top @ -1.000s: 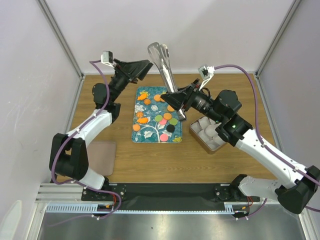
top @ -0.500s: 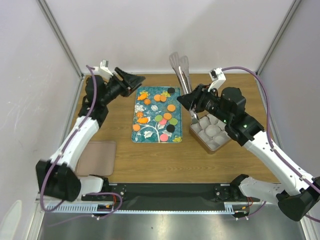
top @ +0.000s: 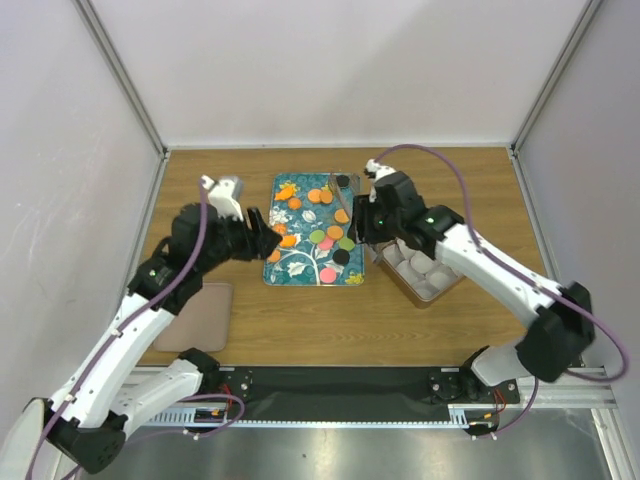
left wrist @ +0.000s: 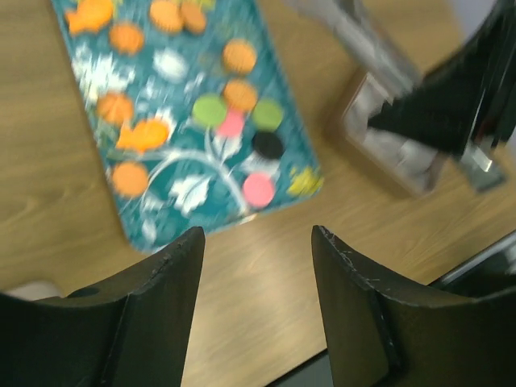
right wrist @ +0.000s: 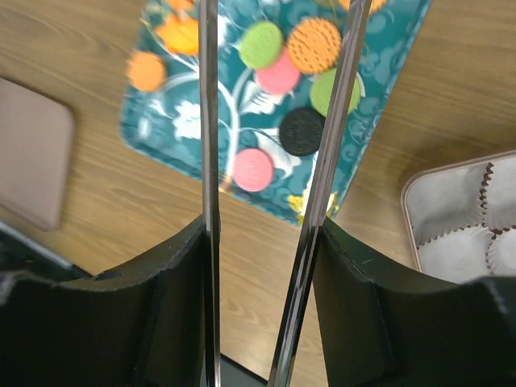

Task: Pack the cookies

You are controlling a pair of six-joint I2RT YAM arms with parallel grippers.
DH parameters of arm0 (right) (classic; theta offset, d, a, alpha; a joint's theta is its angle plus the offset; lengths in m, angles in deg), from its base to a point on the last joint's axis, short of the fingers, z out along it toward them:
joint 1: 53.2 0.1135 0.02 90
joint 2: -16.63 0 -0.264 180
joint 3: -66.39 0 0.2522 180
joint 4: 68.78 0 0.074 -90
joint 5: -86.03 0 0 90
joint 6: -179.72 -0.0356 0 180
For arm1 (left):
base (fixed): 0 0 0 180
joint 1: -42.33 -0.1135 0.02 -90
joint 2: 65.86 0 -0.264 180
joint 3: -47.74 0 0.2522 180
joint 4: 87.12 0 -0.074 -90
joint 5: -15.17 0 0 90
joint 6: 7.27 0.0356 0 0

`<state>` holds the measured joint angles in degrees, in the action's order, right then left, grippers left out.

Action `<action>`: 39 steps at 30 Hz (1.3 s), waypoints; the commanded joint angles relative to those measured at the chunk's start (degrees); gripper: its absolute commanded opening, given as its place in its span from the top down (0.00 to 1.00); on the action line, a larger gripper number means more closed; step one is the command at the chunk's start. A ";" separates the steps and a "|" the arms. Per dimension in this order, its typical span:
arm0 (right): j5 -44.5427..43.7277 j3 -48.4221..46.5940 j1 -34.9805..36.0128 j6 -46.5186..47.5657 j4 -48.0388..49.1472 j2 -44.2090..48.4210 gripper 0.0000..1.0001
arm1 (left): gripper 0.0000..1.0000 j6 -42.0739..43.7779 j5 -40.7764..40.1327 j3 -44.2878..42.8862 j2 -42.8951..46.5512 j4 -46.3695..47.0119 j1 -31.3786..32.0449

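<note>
The cookies are small round discs and a few fish shapes in orange (top: 342,215), green (top: 316,237), pink (top: 327,274) and black (top: 341,256), lying on a teal printed tray (top: 300,262). My right gripper (top: 365,225) is shut on a pair of metal tongs (right wrist: 208,121), and their two arms stand apart above the black cookie (right wrist: 301,131) and a pink cookie (right wrist: 252,169). My left gripper (top: 268,238) hovers open and empty by the tray's left edge. In the left wrist view its gap (left wrist: 258,238) shows bare wood, with the tray (left wrist: 89,48) beyond.
A brown box (top: 420,272) lined with white paper cups sits right of the tray, also seen in the right wrist view (right wrist: 459,218). A flat brown pad (top: 195,315) lies at the near left. White walls enclose the table.
Both arms have come down from a raised pose. The tongs, upright before, now point down over the tray's right side. The left gripper has dropped beside the tray's left edge.
</note>
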<state>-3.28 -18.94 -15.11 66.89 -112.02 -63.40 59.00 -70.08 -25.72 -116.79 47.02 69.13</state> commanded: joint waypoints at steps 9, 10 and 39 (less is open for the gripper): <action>-4.29 -15.70 -1.08 5.87 -8.14 -18.32 0.53 | 0.38 9.05 -10.56 10.13 9.35 -6.14 7.21; -4.47 -15.79 -1.34 5.87 -8.49 -19.54 0.53 | 0.38 9.05 -9.60 10.48 10.32 -5.79 7.29; -8.16 -27.04 1.29 6.83 -22.03 -31.94 0.48 | 0.34 9.05 -7.04 15.84 15.52 -1.21 7.47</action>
<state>-10.65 -42.42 -14.34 72.90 -132.83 -94.68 66.79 -77.88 -10.03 -101.74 44.10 76.04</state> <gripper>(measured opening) 0.521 0.666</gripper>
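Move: My right hand already holds the tongs. The middle of the cookie tray is about 12 cm ahead of it, 11 cm to its left and 20 cm below. On the tray's right side, the nearer black cookie is some 4 cm ahead and 5 cm left of this hand, the right-hand green one 8 cm ahead and 4 cm left. The box of paper cups stands level with it, 15 cm right. From my empty left hand the tray's middle is roughly 17 cm ahead, 7 cm right. I lower the tongs towards the right side of the cookie tray: my right hand sinks about 11 cm and goes some 5 cm forward, then eases back slightly as it keeps sinking, tipping about 30 degrees until its fingers point steeply down. The grip on the tongs stays as it is. My empty left hand finishes clearing out, down about 7 cm and back 5 cm, and then nearly stands still. ##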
